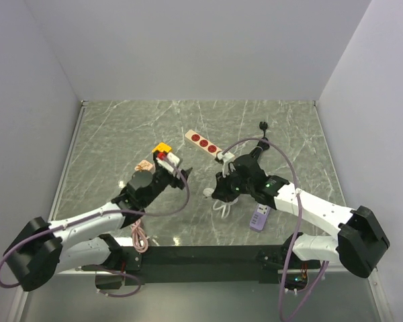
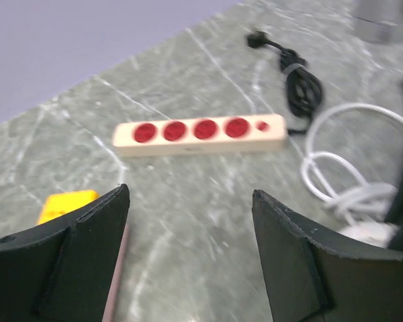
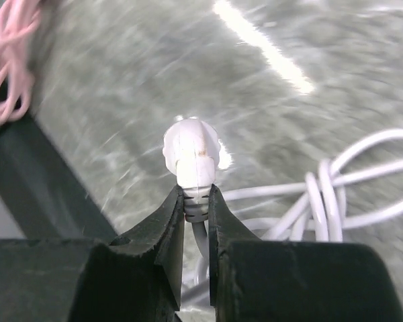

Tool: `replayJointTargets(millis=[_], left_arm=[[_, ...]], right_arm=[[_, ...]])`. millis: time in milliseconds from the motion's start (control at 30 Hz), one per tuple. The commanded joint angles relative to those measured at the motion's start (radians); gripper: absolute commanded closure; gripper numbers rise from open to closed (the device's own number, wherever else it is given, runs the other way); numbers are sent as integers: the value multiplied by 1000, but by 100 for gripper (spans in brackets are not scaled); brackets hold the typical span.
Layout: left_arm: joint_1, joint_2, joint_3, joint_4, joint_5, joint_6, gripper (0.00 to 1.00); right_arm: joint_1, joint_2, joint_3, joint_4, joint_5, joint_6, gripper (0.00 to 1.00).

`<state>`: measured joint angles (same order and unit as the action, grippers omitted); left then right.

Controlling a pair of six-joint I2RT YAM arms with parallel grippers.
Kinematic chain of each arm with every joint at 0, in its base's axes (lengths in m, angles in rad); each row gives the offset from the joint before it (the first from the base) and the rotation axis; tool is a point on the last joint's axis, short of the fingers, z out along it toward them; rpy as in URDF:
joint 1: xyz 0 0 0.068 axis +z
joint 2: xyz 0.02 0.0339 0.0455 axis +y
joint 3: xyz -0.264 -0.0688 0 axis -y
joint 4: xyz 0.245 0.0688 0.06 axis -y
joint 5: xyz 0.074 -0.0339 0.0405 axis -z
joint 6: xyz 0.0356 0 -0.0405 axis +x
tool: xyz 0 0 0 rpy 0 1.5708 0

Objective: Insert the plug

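Observation:
A small bright-yellow cube lies on the marble table left of centre; in the left wrist view the cube (image 2: 66,204) shows just behind the left finger. My left gripper (image 1: 165,163) hovers beside it, and in its own view the left gripper (image 2: 189,193) is open with only bare table between the fingers. A beige power strip (image 1: 203,143) with red sockets (image 2: 198,134) lies beyond. My right gripper (image 3: 196,191) is shut on the ribbed collar of a white cable's plug head (image 3: 191,151), near the table's middle (image 1: 209,192).
A flat purple power strip (image 1: 258,218) lies under the right arm. A coiled white cable (image 3: 336,194) trails behind the right gripper. A black cord (image 2: 299,84) sits at the back right. A pink cable (image 1: 140,236) hangs near the left base, and a pink power strip lies near the yellow cube.

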<state>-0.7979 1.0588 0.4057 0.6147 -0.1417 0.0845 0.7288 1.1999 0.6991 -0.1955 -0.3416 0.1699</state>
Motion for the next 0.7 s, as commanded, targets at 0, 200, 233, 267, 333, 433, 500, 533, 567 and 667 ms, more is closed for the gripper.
replayJointTargets(millis=[0, 200, 233, 267, 333, 433, 500, 533, 567, 667], left_arm=[[63, 79, 111, 125, 40, -5, 22], [137, 397, 388, 172, 109, -18, 23], [147, 441, 427, 169, 116, -26, 23], [160, 528, 468, 163, 117, -38, 23], [192, 614, 594, 126, 125, -46, 25], [226, 762, 749, 76, 149, -78, 26], [244, 851, 856, 13, 166, -121, 26], [246, 877, 889, -9, 168, -123, 26], [249, 927, 919, -29, 166, -117, 26], [255, 1028, 1027, -116, 171, -120, 26]], right_arm=[[-26, -16, 29, 30, 175, 117, 100], [-39, 116, 95, 83, 340, 193, 100], [-48, 134, 105, 88, 375, 197, 100], [-49, 151, 115, 88, 398, 201, 100], [-58, 199, 145, 93, 444, 209, 100], [-80, 254, 177, 82, 487, 214, 100], [-95, 274, 188, 73, 509, 215, 100], [-101, 279, 188, 71, 512, 217, 100], [-115, 280, 185, 68, 519, 220, 100], [-143, 294, 166, 77, 492, 226, 100]])
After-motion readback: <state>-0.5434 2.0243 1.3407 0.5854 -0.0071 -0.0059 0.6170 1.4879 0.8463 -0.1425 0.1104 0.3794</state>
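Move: About 20 cm ahead of the open left hand, 10 to its right and 17 below lies the red-socket strip; the yellow adapter stands some 13 cm ahead and 8 left of that hand. From the right hand, already holding the white plug, the strip's middle is roughly 28 cm ahead, 4 left and 10 below. The white cord coil lies 1 cm ahead and 4 right of that hand, the purple strip about 3 back and 15 right. Sweeping about 25 cm forward and a little right, the empty left hand arcs up and then sinks towards the far-left end of the red-socket strip, fingers still wide open. Meanwhile the right hand keeps its pinch on the white plug and carries it some 12 cm forward, somewhat right and down, towards the strip's near end, turning clockwise about 35 degrees. ##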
